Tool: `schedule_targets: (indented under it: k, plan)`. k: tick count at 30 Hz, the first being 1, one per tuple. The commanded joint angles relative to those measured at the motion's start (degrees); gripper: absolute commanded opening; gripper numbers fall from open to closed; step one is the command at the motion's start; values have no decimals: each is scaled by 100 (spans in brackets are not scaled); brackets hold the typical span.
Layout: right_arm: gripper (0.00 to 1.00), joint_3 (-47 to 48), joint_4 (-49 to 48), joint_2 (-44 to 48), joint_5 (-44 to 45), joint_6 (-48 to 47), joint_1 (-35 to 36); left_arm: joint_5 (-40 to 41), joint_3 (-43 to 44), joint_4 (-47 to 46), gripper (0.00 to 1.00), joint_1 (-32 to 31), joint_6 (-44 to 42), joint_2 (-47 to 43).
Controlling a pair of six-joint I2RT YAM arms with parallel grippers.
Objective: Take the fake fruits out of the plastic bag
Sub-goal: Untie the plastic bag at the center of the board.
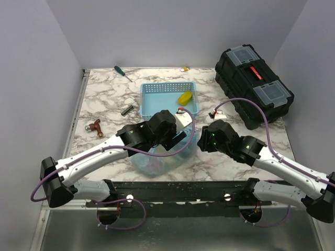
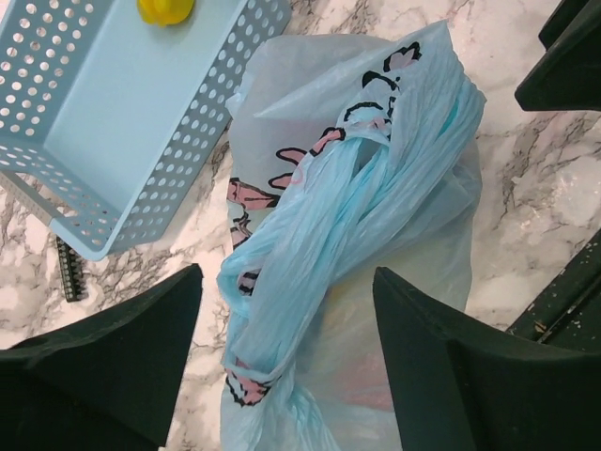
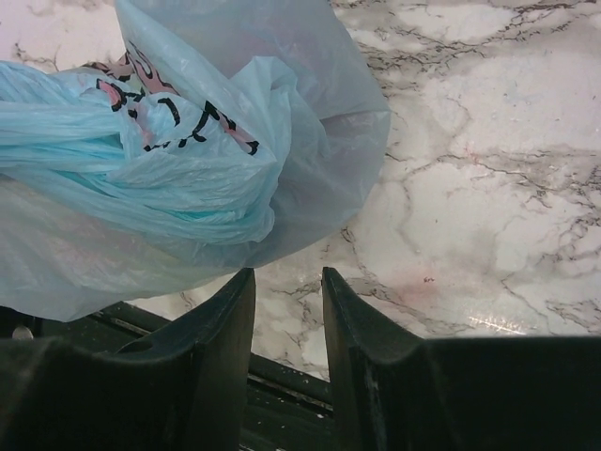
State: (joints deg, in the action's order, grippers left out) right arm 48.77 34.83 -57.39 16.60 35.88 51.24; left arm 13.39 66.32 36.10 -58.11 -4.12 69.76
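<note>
The light-blue plastic bag (image 2: 376,188) with a pink cartoon print lies on the marble table near the front edge (image 1: 157,159). Its handles (image 2: 310,235) are twisted together. Faint pink and yellow shapes show through the film; the fruits inside are otherwise hidden. My left gripper (image 2: 286,274) is open just above the bag, with one finger on each side of the twisted handles (image 1: 175,138). My right gripper (image 3: 287,274) is narrowly open and empty, just right of the bag's edge (image 3: 188,188), over bare table (image 1: 201,138). One yellow fake fruit (image 1: 185,97) lies in the basket.
A rigid light-blue mesh basket (image 1: 157,107) stands just behind the bag. A black toolbox (image 1: 254,86) stands at the back right. A green-handled screwdriver (image 1: 123,72), a metal part (image 1: 127,110) and a brown fitting (image 1: 96,127) lie to the left.
</note>
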Motion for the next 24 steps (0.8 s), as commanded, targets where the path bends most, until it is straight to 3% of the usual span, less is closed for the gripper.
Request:
schedule_targets:
  k: [1,4,8,12,16,19,24]
  plan:
    - [38,-79,-116,134,-56,44,-17,310,102,-152,66,-104,-344,285]
    - [38,-38,-194,160,-90,-23,-18,418,-12,-220,56,-107,-336,336]
    - [38,90,-237,124,-89,-60,-16,362,-121,-239,50,-105,-331,359]
    - [39,224,-357,-17,-219,-219,-14,286,-65,-149,22,-104,-194,442]
    - [42,73,-969,19,-733,-878,-16,140,-40,-109,3,-98,25,271]
    - [47,-220,-1803,280,-1488,-1609,-2,-283,-218,-251,0,-38,202,-43]
    - [67,-703,-3228,650,-2522,-2371,-2,-1292,-462,-338,0,352,708,-529]
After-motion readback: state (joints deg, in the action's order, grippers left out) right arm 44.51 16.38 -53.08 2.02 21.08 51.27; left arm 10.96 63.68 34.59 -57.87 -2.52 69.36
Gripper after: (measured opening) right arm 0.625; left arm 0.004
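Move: Almost between the open left fingers is the bag's loose twisted strand, about 2 cm below, 1 cm ahead and 1 cm right of them. The knot lies roughly 2 cm ahead, 5 cm right and 4 cm below; the basket's middle is some 18 cm ahead, 4 cm left and 12 cm lower. From the right hand, the strand is around 10 cm left and 3 cm ahead, nearly level; the knot is about 5 cm left and 3 cm ahead, also near its height. Sinking about 2 cm onto the twisted strand beside the knot, the left fingers shut fully and pinch it, then ease back over 1 cm with a slight lift. Late on, the right hand swings left towards the pinched strand by some 5 cm while rising nearly as much, turning counter-clockwise and opening wider; whether it touches the bag can't be seen. ##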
